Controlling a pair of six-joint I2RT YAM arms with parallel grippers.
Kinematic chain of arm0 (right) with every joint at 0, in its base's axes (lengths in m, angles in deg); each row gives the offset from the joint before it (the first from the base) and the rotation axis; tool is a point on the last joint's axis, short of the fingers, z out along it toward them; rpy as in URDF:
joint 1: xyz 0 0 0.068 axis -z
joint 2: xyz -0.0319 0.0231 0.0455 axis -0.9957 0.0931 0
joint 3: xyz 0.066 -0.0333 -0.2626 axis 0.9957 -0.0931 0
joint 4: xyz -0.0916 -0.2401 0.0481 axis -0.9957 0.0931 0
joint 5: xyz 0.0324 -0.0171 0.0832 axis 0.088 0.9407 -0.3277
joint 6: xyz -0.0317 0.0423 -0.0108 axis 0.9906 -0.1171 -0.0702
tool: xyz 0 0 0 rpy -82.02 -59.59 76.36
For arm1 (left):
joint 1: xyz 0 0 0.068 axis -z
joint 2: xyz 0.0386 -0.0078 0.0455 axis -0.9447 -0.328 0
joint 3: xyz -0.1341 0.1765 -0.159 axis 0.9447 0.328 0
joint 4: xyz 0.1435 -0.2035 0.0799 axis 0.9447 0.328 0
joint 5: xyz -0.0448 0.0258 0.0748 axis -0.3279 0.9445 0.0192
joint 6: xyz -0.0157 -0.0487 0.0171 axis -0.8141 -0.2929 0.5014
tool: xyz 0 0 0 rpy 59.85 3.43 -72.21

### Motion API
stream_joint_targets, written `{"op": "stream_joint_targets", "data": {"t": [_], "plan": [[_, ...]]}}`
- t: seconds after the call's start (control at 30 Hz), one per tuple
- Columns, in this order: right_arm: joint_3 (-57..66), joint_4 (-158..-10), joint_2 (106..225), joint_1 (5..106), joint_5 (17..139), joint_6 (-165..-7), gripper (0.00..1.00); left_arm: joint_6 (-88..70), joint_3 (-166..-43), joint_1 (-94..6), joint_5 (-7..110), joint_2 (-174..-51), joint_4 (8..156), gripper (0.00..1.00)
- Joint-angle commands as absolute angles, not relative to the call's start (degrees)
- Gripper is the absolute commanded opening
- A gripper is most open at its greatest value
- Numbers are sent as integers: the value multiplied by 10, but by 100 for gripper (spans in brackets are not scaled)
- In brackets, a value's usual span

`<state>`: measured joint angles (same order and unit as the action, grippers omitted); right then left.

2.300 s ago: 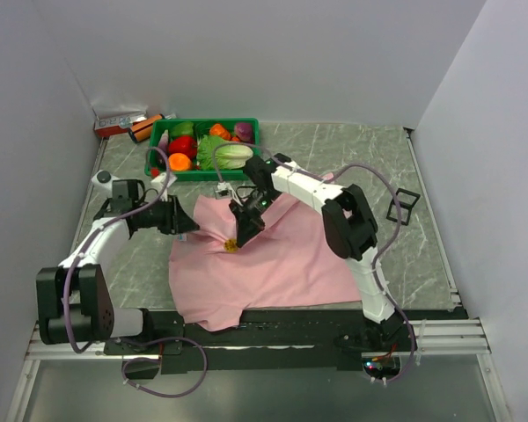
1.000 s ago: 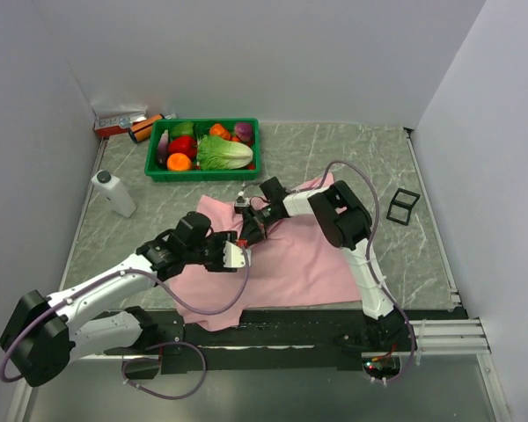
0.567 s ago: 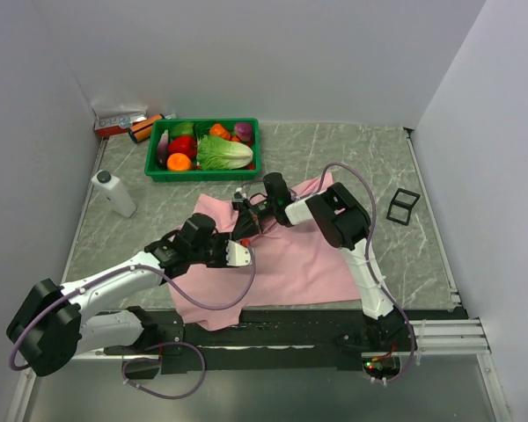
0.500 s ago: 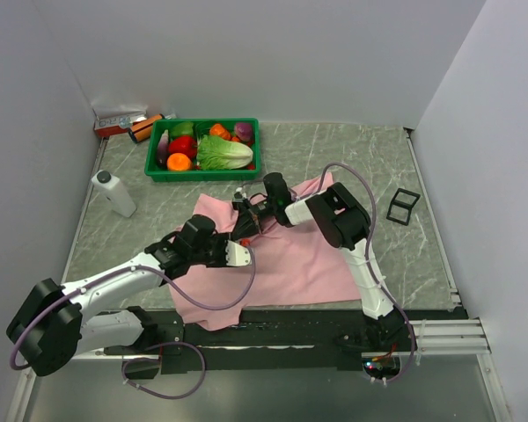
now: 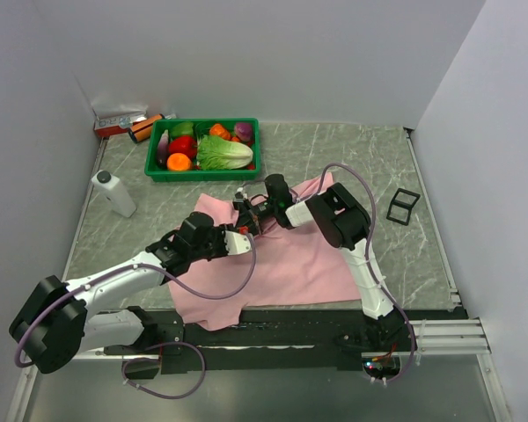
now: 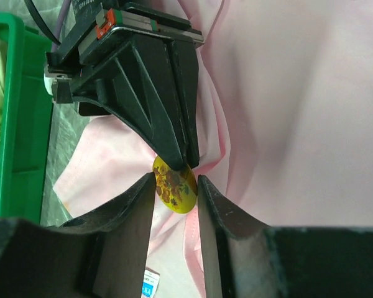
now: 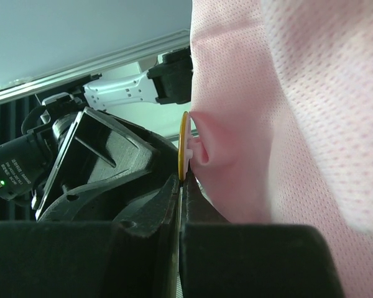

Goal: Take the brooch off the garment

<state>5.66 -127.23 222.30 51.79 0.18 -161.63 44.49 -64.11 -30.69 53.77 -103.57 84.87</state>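
The pink garment (image 5: 299,255) lies spread on the table in front of the arms. The brooch (image 6: 174,186) is a round yellow disc with a sunflower pattern, pinned to a pulled-up fold of the cloth. My right gripper (image 7: 181,180) is shut on the brooch's edge (image 7: 183,143), and from the left wrist it shows as black fingers (image 6: 174,146) pinching the disc's top. My left gripper (image 6: 176,186) is open, its jaws close on either side of the disc. In the top view the two grippers meet over the garment (image 5: 244,230), hiding the brooch there.
A green basket (image 5: 155,167) of vegetables stands at the back left, its wall (image 6: 15,124) close by in the left wrist view. A white bottle (image 5: 113,193) stands left of the garment. A small black frame (image 5: 403,206) lies at the right. Boxes (image 5: 123,121) sit in the back left corner.
My left arm has swung in from the far left to the brooch, and its jaws are now open round the disc. My right gripper has drawn the brooch and its fold slightly back.
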Motion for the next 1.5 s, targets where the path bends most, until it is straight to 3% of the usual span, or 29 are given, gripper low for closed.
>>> {"op": "stream_joint_targets", "data": {"t": [0.0,0.1,0.43,0.53,0.7,0.8,0.83,0.87,0.97,1.47], "plan": [[43,-1260,2226,520,-156,-1643,0,433,-647,-318,542,-1040,840,38],[46,-1259,2226,520,-155,-1643,0,434,-650,-319,542,-1047,840,34],[42,-1219,2220,519,-155,-1623,0,452,-656,-318,537,-1060,870,1],[41,-1205,2216,519,-155,-1615,1,449,-655,-318,534,-1060,866,1],[26,-1293,2194,531,-150,-1671,29,414,-671,-324,524,-1054,877,1],[11,-1549,2164,552,-140,-1792,61,362,-689,-339,494,-1049,898,1],[10,-1603,2150,555,-141,-1816,76,345,-693,-344,487,-1050,903,1],[9,-1697,2143,559,-142,-1836,100,326,-697,-353,472,-1050,904,1],[3,-1784,2118,564,-154,-1887,100,263,-694,-373,444,-1048,900,1],[92,-1786,2034,568,-151,-1865,100,225,-720,-426,340,-1045,980,1]]}}
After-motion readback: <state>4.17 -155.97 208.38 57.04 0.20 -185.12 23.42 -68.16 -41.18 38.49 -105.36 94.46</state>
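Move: Just past the left fingertips, the brooch sits roughly 1 cm forward, 1 cm to the right and 2 cm below, still pinched by the right fingers. From the right hand it is about 2 cm to the left and 1 cm back, at its height. From the left hand, the green bin's middle is some 20 cm ahead, 9 cm left and 5 cm down, and the garment's far corner about 6 cm ahead, 9 cm left and 8 cm down. Closing on the brooch, the left fingers sink about 1 cm and pinch it while the right hand holds still. Only then do the right fingers open wide, and that hand lifts away some 13 cm, drifting a little right. The left hand keeps its pinch, tips its fingers about 25 degrees further down, and draws back slightly. ##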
